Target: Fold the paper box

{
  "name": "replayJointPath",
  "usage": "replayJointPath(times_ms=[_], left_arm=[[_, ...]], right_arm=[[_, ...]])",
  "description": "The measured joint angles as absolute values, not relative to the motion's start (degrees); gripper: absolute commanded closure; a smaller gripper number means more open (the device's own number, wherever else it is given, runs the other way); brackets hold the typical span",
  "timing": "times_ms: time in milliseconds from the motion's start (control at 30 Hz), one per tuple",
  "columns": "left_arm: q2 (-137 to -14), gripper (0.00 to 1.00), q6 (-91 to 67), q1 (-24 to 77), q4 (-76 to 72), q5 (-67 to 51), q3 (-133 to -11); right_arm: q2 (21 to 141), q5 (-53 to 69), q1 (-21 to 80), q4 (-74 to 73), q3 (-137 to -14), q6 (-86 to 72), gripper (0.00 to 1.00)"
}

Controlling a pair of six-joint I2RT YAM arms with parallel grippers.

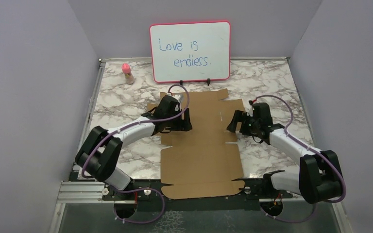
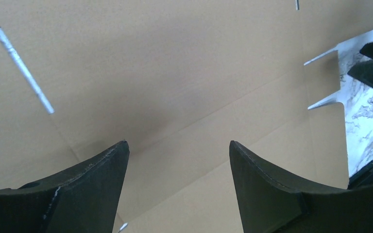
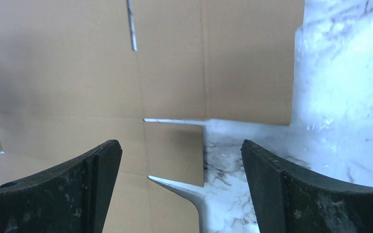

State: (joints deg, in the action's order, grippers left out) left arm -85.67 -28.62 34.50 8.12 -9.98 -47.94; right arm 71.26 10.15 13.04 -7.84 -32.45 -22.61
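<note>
The paper box (image 1: 201,145) is a flat brown die-cut cardboard sheet with flaps and slots, lying on the marble table from the whiteboard down to the near edge. My left gripper (image 1: 182,121) hovers over the sheet's upper left part, jaws open with only cardboard (image 2: 175,87) beneath them. My right gripper (image 1: 234,122) hangs at the sheet's right edge, jaws open wide and empty. The right wrist view shows a small side flap (image 3: 175,150) and cut slits under the jaws, beside bare marble (image 3: 340,97).
A red-framed whiteboard (image 1: 190,51) stands at the back of the table. A small pink-capped bottle (image 1: 127,73) stands at the back left. Grey walls enclose three sides. A metal rail (image 1: 82,191) runs along the near edge by the arm bases.
</note>
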Motion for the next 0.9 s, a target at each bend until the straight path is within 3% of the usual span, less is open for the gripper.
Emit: replayJointPath(times_ms=[300, 900], left_arm=[[-92.1, 0.23, -28.2, 34.8, 5.0, -10.4, -48.3], [-95.0, 0.23, -28.4, 35.7, 0.1, -11.0, -48.8]], right_arm=[[73.1, 12.5, 12.5, -7.6, -30.7, -24.1, 0.03], [76.4, 20.5, 11.5, -11.7, -33.3, -20.8, 0.38]])
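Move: My left hand hangs about 5 cm above the flat paper box sheet, whose centre is some 6 cm back and 5 cm right. My right hand goes for the small right tab, about 1 cm back, 1 cm left and 3 cm below; from my left hand it is about 4 cm back and 17 cm right. The large right flap lies roughly 6 cm ahead of my right hand and 1 cm left, and the slot 6 cm ahead and 6 cm left. I lower my left hand about 3 cm until its open fingertips press on the sheet, then slide it some 2 cm right and a little forward. I sink my right hand about 2 cm while drawing it back, shift it left, then pull back again, tipping it down and turning slightly counter-clockwise. Its fingers narrow by a third around the small right tab, one finger coming against the outer edge. ##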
